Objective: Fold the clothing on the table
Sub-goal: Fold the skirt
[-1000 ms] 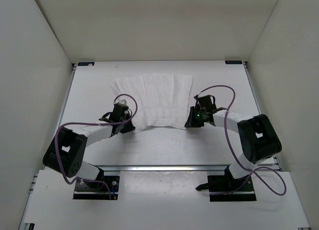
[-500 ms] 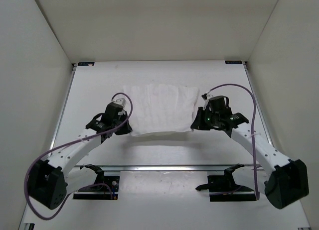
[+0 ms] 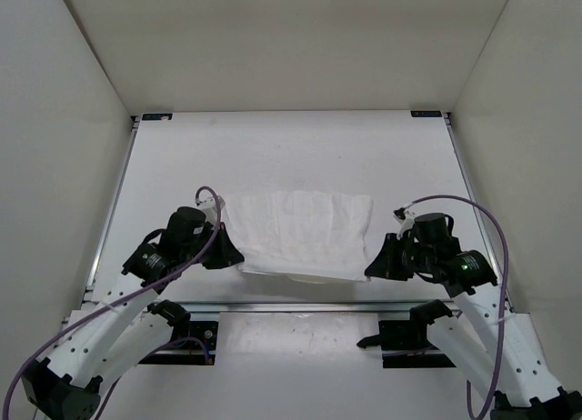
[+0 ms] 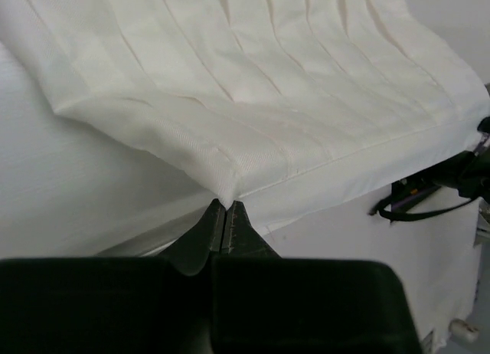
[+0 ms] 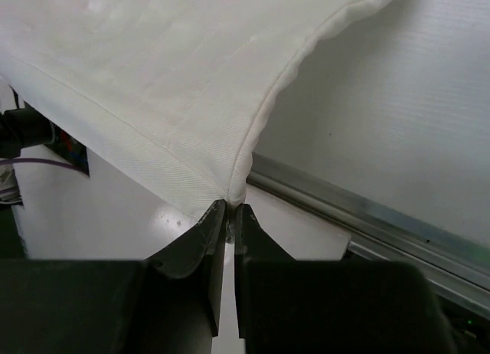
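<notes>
The clothing (image 3: 300, 231), a white pleated garment, hangs stretched between my two grippers above the near part of the table (image 3: 300, 152). My left gripper (image 3: 229, 254) is shut on its near-left corner; in the left wrist view the fabric (image 4: 253, 93) fans away from the pinched tip at the gripper (image 4: 225, 207). My right gripper (image 3: 373, 265) is shut on the near-right corner, and the right wrist view shows the hem (image 5: 153, 86) running up from the closed gripper (image 5: 232, 208). The near edge sags a little in the middle.
A metal rail (image 3: 300, 305) runs along the table's near edge, just under the held cloth. White walls enclose the table on the left, right and far sides. Purple cables loop over both arms. The arm bases (image 3: 414, 334) sit below the rail.
Both grippers have pulled back toward the near edge and risen, drawing the clothing off the far part of the table. The arms have swung outward.
</notes>
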### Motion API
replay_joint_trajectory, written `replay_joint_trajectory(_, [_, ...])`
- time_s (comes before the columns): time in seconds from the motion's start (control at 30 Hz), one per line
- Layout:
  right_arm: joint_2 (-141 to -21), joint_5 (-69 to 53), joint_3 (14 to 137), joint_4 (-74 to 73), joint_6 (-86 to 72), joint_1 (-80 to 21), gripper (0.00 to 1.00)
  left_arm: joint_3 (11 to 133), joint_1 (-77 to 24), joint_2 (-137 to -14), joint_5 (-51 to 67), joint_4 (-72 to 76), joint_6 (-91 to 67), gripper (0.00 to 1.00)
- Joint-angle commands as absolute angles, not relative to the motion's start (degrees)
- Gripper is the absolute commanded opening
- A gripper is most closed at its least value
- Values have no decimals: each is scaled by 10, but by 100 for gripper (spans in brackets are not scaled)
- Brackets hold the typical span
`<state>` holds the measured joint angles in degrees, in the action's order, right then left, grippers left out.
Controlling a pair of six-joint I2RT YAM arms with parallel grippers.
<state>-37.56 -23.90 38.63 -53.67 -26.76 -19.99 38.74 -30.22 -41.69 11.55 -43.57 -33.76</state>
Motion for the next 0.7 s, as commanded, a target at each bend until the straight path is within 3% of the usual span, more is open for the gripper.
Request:
replay_joint_trajectory(0.0, [-365,-250,395,-634,-219,-149,0,395,-288,-404,111,-477,-337,0])
replay_joint_trajectory(0.27, [-481,-317,457,-530,-235,-132,0,448,-170,-473,147,-412,-301,0])
replay_joint_trajectory(0.47, [-576,-389,461,-361,-279,-44,0,475,-128,-561,167,-296,-331,0])
replay_joint_trajectory(0.67, [-653,-377,511,-312,-273,-29,0,525,-119,-641,173,-251,-330,0])
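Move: The left hand already holds the skirt's near-left corner, with the skirt's far-left corner on the table about 22 cm ahead, 5 cm left and 13 cm below. The right hand holds the near-right corner; the far-right corner lies roughly 25 cm ahead, 3 cm right and 13 cm below, while the left gripper is some 31 cm to its left and 3 cm farther out. Both hands keep their pinch on the skirt's near corners and, after easing back barely half a centimetre, swing together forward about 11 cm towards the skirt's far edge, rising only some 2 cm, so the edge between them travels raised above the table. On the way the left hand turns about 10 degrees counter-clockwise, while the right rolls about 13 degrees, its left side rising, and turns slightly clockwise, both grippers staying shut. ##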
